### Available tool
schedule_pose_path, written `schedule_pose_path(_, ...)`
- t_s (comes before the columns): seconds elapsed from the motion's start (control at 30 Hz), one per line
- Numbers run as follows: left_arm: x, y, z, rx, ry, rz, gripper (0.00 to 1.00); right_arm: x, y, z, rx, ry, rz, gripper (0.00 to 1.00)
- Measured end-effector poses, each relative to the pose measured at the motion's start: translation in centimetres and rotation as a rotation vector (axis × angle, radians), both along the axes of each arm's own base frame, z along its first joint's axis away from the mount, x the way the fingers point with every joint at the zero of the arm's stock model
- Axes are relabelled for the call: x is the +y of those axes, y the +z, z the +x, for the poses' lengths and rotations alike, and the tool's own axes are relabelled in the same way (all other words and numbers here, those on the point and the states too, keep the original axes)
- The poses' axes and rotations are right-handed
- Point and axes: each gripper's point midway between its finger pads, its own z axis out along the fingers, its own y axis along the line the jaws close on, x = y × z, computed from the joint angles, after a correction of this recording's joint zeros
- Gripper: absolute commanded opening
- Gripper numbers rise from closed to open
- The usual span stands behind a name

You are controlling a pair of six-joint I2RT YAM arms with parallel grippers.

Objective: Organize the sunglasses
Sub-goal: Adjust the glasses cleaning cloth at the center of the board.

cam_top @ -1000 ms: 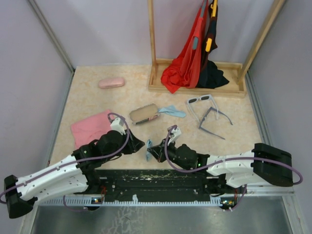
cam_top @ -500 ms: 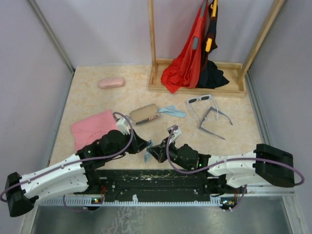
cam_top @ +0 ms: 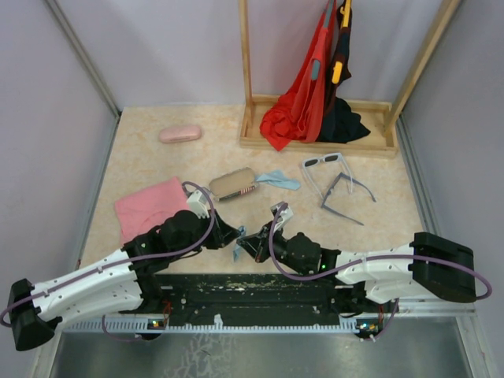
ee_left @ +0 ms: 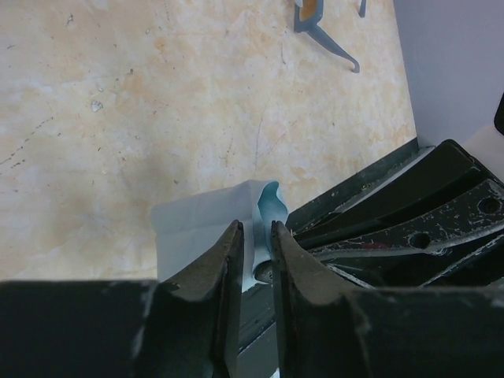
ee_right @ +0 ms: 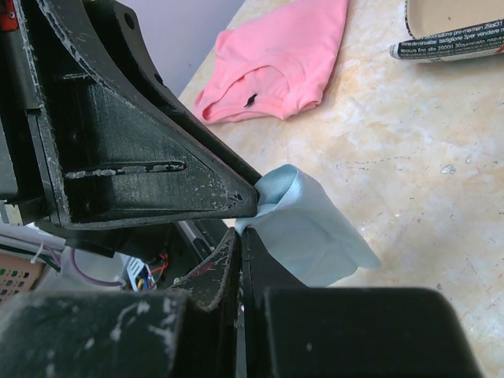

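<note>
The white-framed sunglasses [cam_top: 324, 167] lie at the back right of the table, with the grey-framed sunglasses [cam_top: 346, 197] just in front; a grey temple [ee_left: 319, 31] shows in the left wrist view. Both grippers meet near the front edge on a small light-blue cloth [cam_top: 239, 240]. My left gripper [cam_top: 231, 234] [ee_left: 257, 230] has its fingers drawn close on a raised fold of the cloth [ee_left: 197, 228]. My right gripper [cam_top: 247, 246] [ee_right: 241, 235] is shut, pinching the cloth [ee_right: 311, 228] by its edge. The cloth hangs between them just above the table.
A pink garment [cam_top: 150, 206] lies at the left. A tan glasses case [cam_top: 233, 184] and a second blue cloth [cam_top: 277, 180] sit mid-table. A pink case [cam_top: 179, 135] is at the back left. A wooden rack [cam_top: 315, 142] holds red and black garments. The black base rail [cam_top: 252, 287] runs right under the grippers.
My left gripper has moved right up to the cloth and its fingers have drawn together on the fold. The right gripper has stayed shut on the cloth, shifting only slightly.
</note>
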Motion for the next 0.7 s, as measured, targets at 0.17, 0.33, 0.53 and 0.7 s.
schedule_pose_path(0.17,0.22,-0.33,-0.06,0.007,0.003,0.014,0.27,0.0,0.0,0.0,0.0,0.0,0.0,0.0)
schedule_pose_path(0.33,0.21,-0.37,-0.06,0.008,0.003,0.015,0.21,0.0,0.0,0.0,-0.001,0.0,0.0,0.0)
schedule_pose_path(0.53,0.13,-0.52,-0.11,0.012,-0.002,0.019,0.06,-0.02,-0.03,0.02,-0.006,0.0,-0.004,0.0)
schedule_pose_path(0.7,0.12,-0.51,-0.13,0.013,-0.003,0.018,0.01,-0.02,-0.04,0.02,-0.006,0.0,-0.005,0.0)
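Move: The glasses cleaning cloth hangs from the right fingertips, its middle about 5 cm below the left hand and 1 cm to its right and back; from the right hand, some 5 cm below and 1 cm left. From the left hand, on the board some 15 cm lower, the open glasses case lies 17 cm ahead and 1 cm left, a second blue cloth 18 cm ahead and 11 cm right, the pink shirt 10 cm ahead and 25 cm left. Left fingers shut on the cloth's top edge, sinking about 0.5 cm, while the right hand keeps its pinch. ##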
